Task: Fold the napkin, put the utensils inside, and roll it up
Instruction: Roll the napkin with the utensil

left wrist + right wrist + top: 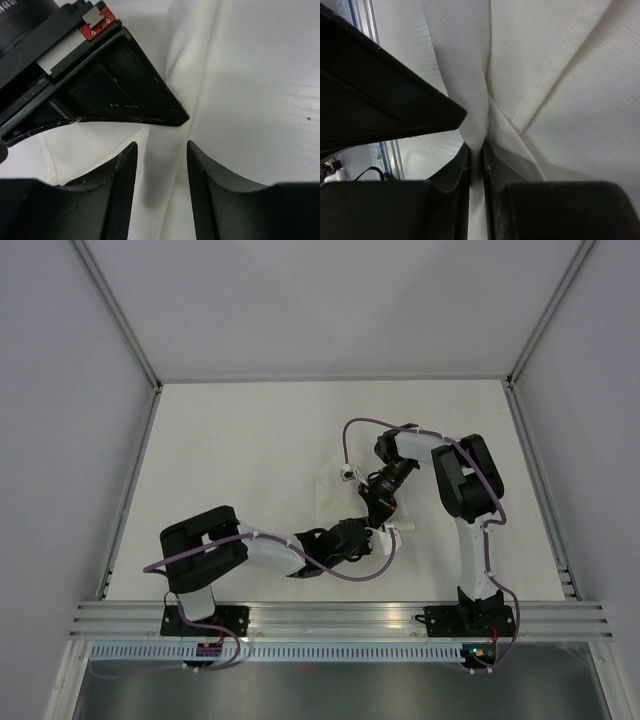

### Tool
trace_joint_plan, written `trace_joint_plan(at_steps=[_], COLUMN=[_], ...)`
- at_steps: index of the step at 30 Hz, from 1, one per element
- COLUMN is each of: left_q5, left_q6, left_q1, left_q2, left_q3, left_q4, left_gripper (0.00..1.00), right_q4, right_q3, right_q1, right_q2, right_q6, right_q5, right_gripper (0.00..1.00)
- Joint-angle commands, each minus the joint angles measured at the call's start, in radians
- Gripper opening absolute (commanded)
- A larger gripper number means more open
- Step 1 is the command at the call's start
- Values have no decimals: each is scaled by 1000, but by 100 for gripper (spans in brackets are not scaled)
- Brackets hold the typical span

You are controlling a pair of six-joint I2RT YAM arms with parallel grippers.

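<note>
The white napkin [335, 492] lies bunched at the middle of the table, under both grippers. My right gripper [476, 149] is shut on a raised fold of the napkin [555, 75]; in the top view the right gripper [379, 510] points down toward the near edge. Just below it, my left gripper [368, 536] meets it. Seen from the left wrist, the left gripper [160, 150] stands open, a ridge of napkin [165, 165] running between its fingers [122, 195] without being pinched. The black wedge of the right gripper's finger [130, 90] sits just ahead. The utensils are out of view.
The off-white table [240, 460] is walled in by grey panels on three sides. An aluminium rail [340, 620] runs along the near edge, carrying both arm bases. Purple cables [352, 430] loop over the arms near the napkin.
</note>
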Motion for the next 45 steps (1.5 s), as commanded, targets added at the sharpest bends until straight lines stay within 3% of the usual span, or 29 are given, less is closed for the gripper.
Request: trace_joint_plan(at_steps=[1,12,15,16,18,23,27,33,45], left_q5=[77,361,447,502,546,715,827,987,1074], left_q6=[2,-115,-147,-153,-176,-205,-204,-201,-207], left_q1=[40,159,198,221,243,312,343,372,415], left_q2=[15,37,57,67,75,112,165,236,308], left_q3=[45,142,176,183,203,263,334,387,403], left_q4=[-33,-264,-327,-345,-383,-456,-583,-673,-704], left_gripper=[50,49,39,31,23,15,2,2,2], right_q4=[112,95,89,88,86,82,75,105,244], right_q3=[-18,1,7,7,8,10,14,21,47], right_q1=[-3,-6,-6,-6,-6,-9,-13,-43,-205], right_q2=[72,94,98,100,99,97,95,47,-127], right_q6=[-49,-53,-50,-52,-50,-49,-43,23,253], right_q5=[140,137,135,134,132,125,103,47,-113], right_gripper=[17,17,17,17,17,17,27,50,57])
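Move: Just under the left hand's half-open fingers, about 2 cm down and 1 cm ahead, runs the napkin's near rolled edge; the right gripper's fingertips stand roughly 3 cm to the hand's right, 1 cm ahead and 3 cm lower. The right hand already has that same edge between its fingers; from it the napkin's middle lies some 7 cm ahead and 3 cm left, level with it, and the napkin's right end about 7 cm right, 1 cm back, level too. Sinking about 2 cm and easing 1 cm forward, the left hand closes on the near rolled edge beside the right gripper, its fingers tilting over some 50 degrees to point steeply down. The right hand keeps its pinch in place until the left has hold, then opens, comes free of the edge and moves about 5 cm forward over the napkin, rising 2 cm and turning slightly clockwise. ##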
